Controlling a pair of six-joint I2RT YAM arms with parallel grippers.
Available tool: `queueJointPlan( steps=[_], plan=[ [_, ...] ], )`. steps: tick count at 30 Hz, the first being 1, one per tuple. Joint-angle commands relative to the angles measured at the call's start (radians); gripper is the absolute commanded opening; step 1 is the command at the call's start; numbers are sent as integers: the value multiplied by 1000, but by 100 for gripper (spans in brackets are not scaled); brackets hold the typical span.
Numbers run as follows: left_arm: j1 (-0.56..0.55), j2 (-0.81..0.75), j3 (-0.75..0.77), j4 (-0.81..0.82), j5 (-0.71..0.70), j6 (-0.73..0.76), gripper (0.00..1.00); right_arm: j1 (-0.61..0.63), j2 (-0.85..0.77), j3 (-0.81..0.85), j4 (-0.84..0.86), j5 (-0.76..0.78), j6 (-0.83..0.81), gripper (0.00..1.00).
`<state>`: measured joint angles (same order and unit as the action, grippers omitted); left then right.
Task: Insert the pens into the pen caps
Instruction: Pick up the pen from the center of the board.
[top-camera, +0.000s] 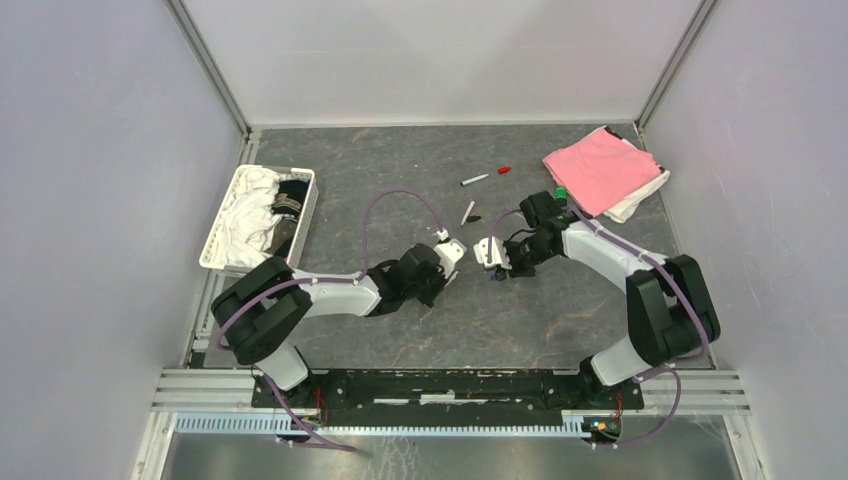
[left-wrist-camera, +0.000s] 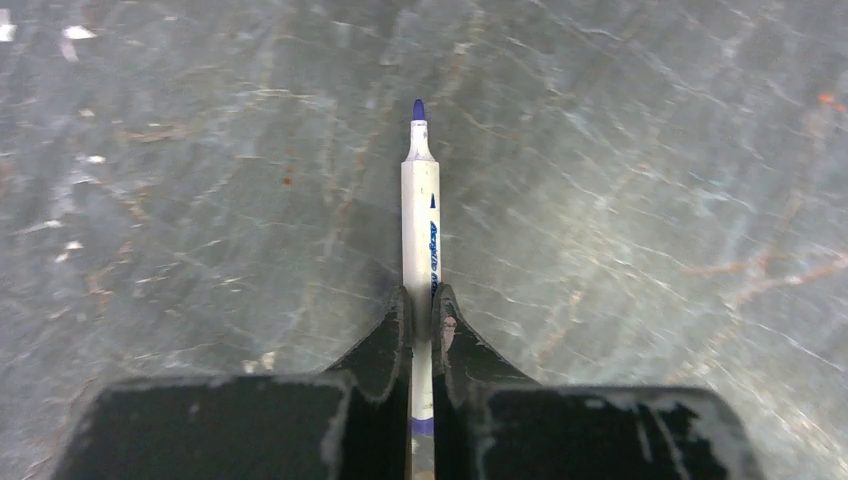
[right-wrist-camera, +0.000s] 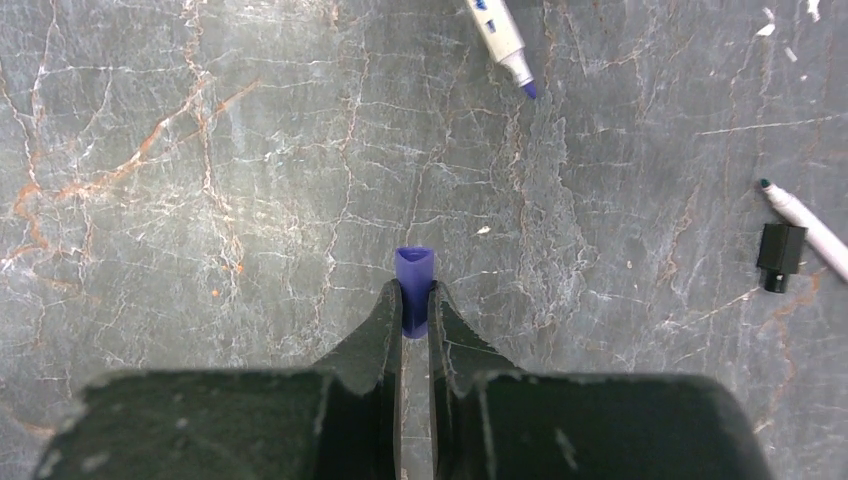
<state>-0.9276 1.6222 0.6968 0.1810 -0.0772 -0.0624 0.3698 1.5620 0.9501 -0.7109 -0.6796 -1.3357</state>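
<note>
My left gripper (left-wrist-camera: 421, 305) is shut on a thin white-barrelled pen (left-wrist-camera: 420, 215) whose bare blue-purple tip points away from the jaws. My right gripper (right-wrist-camera: 415, 300) is shut on a small blue-purple cap (right-wrist-camera: 414, 270), open end forward. In the top view the two grippers (top-camera: 452, 252) (top-camera: 490, 256) face each other at mid-table, a short gap apart. The held pen's tip also shows at the top of the right wrist view (right-wrist-camera: 505, 50), off to the right of the cap's line. A white pen (right-wrist-camera: 810, 225) lies beside a black cap (right-wrist-camera: 780, 256).
Another white pen (top-camera: 474, 180) and a red cap (top-camera: 504, 170) lie further back. A green cap (top-camera: 561, 193) sits by the pink cloth (top-camera: 600, 165) at the back right. A white basket (top-camera: 232, 190) of cloths stands at the left.
</note>
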Motion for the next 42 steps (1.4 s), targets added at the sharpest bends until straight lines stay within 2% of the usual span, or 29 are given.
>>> queueJointPlan(
  steps=[1, 10, 21, 29, 42],
  plan=[
    [-4, -37, -39, -74, 141, 1, 2, -4, -105, -79, 104, -18, -71, 0],
    [-2, -105, -58, -37, 270, -88, 2, 31, -141, -190, 271, 20, -182, 0],
    [2, -85, -56, 36, 342, -162, 2, 134, -195, -340, 502, 113, -151, 0],
    [9, -55, -68, 84, 357, -211, 2, 196, -170, -359, 551, 174, -125, 0],
    [25, -33, -76, 102, 343, -226, 2, 240, -145, -356, 541, 197, -123, 0]
  ],
)
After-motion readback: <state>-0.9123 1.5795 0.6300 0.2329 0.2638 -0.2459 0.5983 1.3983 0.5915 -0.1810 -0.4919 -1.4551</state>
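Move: The left fingers already grip the pen; the purple cap pinched in the right hand lies about 11 cm to the left hand's right, 1 cm ahead and some 3 cm higher. From the right hand the pen's middle is about 10 cm left, 1 cm back and 3 cm lower. The loose black cap lies roughly 13 cm ahead and 6 cm right of the left hand, the green-tipped pen 14 ahead and 5 right, both about 2 cm below. Left draws the held pen back about 6 cm; right swings the cap left and down towards its tip. ##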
